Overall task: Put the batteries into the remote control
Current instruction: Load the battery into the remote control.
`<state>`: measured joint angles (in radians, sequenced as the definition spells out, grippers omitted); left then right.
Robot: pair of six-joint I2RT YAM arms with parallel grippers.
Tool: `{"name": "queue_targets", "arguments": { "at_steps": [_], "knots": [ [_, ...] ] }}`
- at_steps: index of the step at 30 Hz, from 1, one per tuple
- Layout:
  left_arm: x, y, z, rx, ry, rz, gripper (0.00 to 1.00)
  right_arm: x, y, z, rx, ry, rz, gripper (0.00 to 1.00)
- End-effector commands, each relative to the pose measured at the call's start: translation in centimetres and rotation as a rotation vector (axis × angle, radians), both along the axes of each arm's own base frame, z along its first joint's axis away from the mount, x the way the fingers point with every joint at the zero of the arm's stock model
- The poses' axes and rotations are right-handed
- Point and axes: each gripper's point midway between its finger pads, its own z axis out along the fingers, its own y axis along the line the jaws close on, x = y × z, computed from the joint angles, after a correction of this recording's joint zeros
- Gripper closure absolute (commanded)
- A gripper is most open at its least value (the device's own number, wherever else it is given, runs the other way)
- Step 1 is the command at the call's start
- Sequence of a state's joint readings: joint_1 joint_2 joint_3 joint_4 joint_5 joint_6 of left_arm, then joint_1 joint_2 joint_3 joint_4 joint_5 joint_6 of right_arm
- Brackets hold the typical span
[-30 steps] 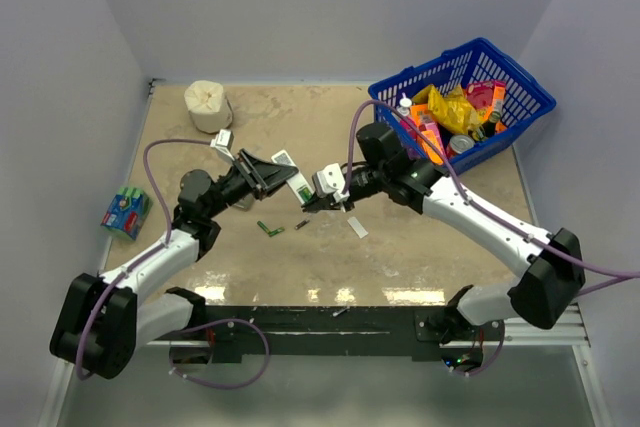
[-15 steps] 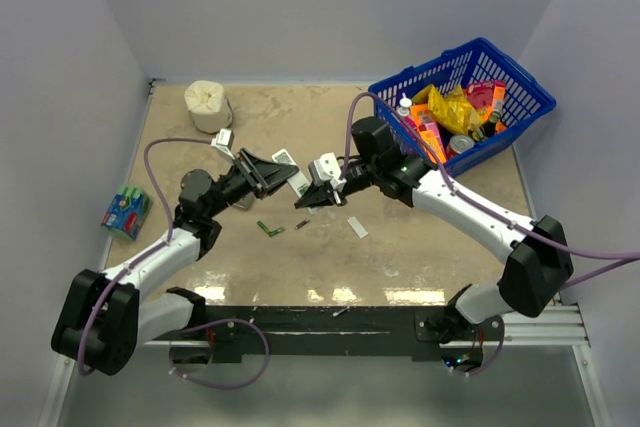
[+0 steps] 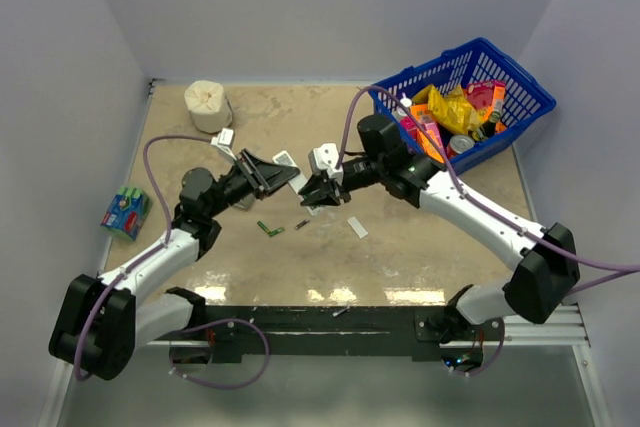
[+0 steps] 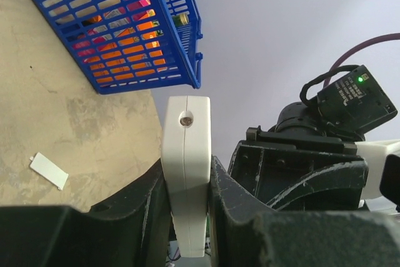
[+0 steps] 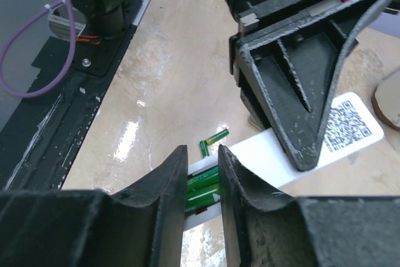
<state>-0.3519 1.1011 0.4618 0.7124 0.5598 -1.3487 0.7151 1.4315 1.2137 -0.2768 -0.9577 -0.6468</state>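
Note:
My left gripper (image 4: pixel 187 173) is shut on the white remote control (image 4: pixel 186 154) and holds it tilted above the table. Its back faces up, with a QR label at the far end (image 3: pixel 285 159). My right gripper (image 5: pixel 202 154) hovers just over the remote's open compartment, its jaws slightly apart with nothing between them. Two green batteries (image 5: pixel 203 192) lie side by side in that compartment. More loose batteries (image 5: pixel 212 139) lie on the table below, a green pair (image 3: pixel 268 229) and a dark one (image 3: pixel 301 224). The white back cover (image 3: pixel 357 227) lies flat nearby.
A blue basket (image 3: pixel 520 87) full of packets stands at the back right. A roll of tissue (image 3: pixel 207 104) sits at the back left. A shrink-wrapped block of green cells (image 3: pixel 125 211) lies at the left edge of the table.
My right gripper's jaws have parted a little and it has shifted slightly to the back over the remote's compartment. The left arm still holds the remote in the same place.

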Motion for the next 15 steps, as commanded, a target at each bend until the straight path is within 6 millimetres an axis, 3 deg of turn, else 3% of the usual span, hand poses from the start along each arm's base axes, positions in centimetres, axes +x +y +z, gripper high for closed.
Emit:
{"name": "queue_targets", "arguments": {
  "at_steps": [1, 6, 7, 9, 10, 11, 12, 15],
  "knots": [
    [0.4, 0.0, 3.1, -0.037, -0.111, 0.027, 1.0, 1.2, -0.3, 4.4, 0.063, -0.028, -0.093, 0.67],
    [1.6, 0.8, 2.2, -0.049, -0.091, 0.104, 1.0, 1.5, -0.7, 8.7, 0.156, 0.049, -0.217, 0.49],
    [1.9, 1.2, 2.1, -0.058, -0.088, 0.127, 1.0, 2.0, -1.0, 8.8, 0.162, 0.07, -0.269, 0.41],
    [2.0, 1.6, 2.6, -0.077, -0.1, 0.152, 1.0, 3.0, -2.0, 10.8, 0.218, 0.126, -0.421, 0.35],
    [2.3, 1.9, 2.6, -0.082, -0.101, 0.179, 1.0, 3.4, -2.6, 10.7, 0.231, 0.168, -0.486, 0.27],
    [2.3, 2.1, 2.9, -0.09, -0.109, 0.192, 1.0, 4.5, -3.2, 11.2, 0.276, 0.259, -0.61, 0.25],
    [2.2, 2.3, 3.3, -0.106, -0.116, 0.204, 1.0, 4.3, -4.1, 12.1, 0.312, 0.291, -0.654, 0.23],
    [2.3, 3.3, 4.1, -0.142, -0.132, 0.259, 1.0, 4.5, -5.4, 10.6, 0.352, 0.518, -0.813, 0.18]
  ]
}}
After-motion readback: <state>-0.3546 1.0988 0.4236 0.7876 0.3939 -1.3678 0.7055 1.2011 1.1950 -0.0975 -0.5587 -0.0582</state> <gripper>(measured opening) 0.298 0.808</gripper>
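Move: The two green batteries already sit in the remote's compartment, just off my right fingertips: some 2 cm left, level fore and aft, and 1 cm lower. On the table about 18 cm below my right hand lie the dark battery (3 cm ahead, 3 left), the white cover (2 ahead, 12 right) and the green pair (2 ahead, 12 left). My left hand grips the remote; its batteries are 5 cm back and 4 right of that hand, about 1 lower. I lift my right hand about 10 cm up and away from the battery compartment, slowly at first and then faster, easing right and a little forward while the fingers spread wide and the wrist turns some 30 degrees clockwise. My left hand keeps its grip on the remote, shifting it a couple of centimetres forward and slightly left with a small counter-clockwise turn. ##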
